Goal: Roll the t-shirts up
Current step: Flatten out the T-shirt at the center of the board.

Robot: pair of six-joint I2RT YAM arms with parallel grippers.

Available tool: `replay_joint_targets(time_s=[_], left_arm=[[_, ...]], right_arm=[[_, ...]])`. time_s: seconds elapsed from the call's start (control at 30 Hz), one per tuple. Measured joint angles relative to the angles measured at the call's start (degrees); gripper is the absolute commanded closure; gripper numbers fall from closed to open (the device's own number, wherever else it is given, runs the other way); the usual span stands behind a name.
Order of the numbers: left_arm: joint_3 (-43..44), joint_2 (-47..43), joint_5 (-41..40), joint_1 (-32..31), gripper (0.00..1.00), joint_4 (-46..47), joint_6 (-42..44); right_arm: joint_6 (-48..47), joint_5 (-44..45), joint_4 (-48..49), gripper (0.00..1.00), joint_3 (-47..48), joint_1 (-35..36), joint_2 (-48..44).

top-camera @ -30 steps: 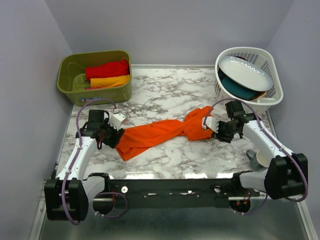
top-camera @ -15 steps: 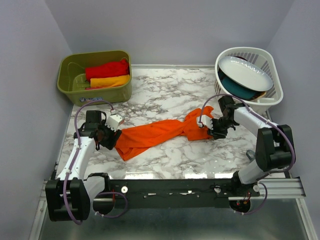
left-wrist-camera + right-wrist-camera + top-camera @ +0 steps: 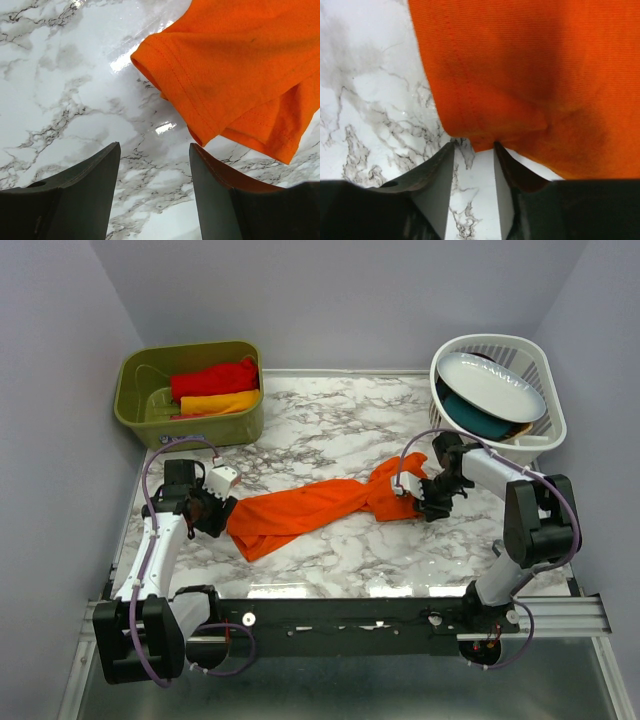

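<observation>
The bright orange t-shirt (image 3: pixel 310 505) lies bunched in a long strip across the marble table. My left gripper (image 3: pixel 220 513) is open and empty just left of its left end. In the left wrist view the shirt's hem (image 3: pixel 240 65) lies ahead and to the right of my left gripper (image 3: pixel 155 145), with bare marble between the jaws. My right gripper (image 3: pixel 416 502) is at the shirt's right end. In the right wrist view a cloth edge (image 3: pixel 530 75) sits at the tips of my right gripper (image 3: pixel 474 144), whose jaws stand narrowly apart. A red t-shirt (image 3: pixel 213 378) and a yellow-orange one (image 3: pixel 220 402) lie rolled in the green bin.
The green bin (image 3: pixel 190 430) stands at the back left. A white basket (image 3: pixel 545 440) at the back right holds a white plate (image 3: pixel 490 385) and a teal item (image 3: pixel 475 418). Grey walls close the table on three sides.
My left gripper has backed off leftward from the shirt's left end. My right arm has swung inward, its gripper moving slightly left at the shirt's right end.
</observation>
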Motion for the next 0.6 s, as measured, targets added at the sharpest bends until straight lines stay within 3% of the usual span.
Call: replay_joint_targets(time_s=[0.27,0.43,0.6], left_arm=[[0.0,0.0,0.0,0.7,0.32,0.0,0.0],[0.0,-0.6,0.0,0.7,0.32,-0.2,0.6],[-0.1,-2.5,1.0,0.7,0.30,-1.9,3.5]], right_arm=[[0.6,1.0,4.1,0.99,-2.2,0.0,-1.6],[6.6,0.6,5.1,0.99,-2.7,-0.3,-4.8],[20.9,-5.4,2.2,0.99,10.4,-0.8,-9.7]])
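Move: The T-shirt's near right corner sits right at the right gripper, between its half-open fingertips: about 1 cm ahead and 1 cm below. The bunched part of the shirt is some 10 cm to the left and 2 cm ahead; the shirt's far right corner is about 9 cm ahead and 2 cm left. The white basket stands roughly 22 cm ahead and 13 cm right. From the left gripper, the near corner lies about 40 cm right, 4 cm ahead and 6 cm lower. Keep the right gripper low, ease it forward about 1 cm while shutting the half-open fingers fully, and pinch the T-shirt's near right corner. Then lift quickly, about 10 cm up, while carrying the corner some 5 cm forward and slightly left, turning the wrist clockwise and tipping the fingertips a little outward. ##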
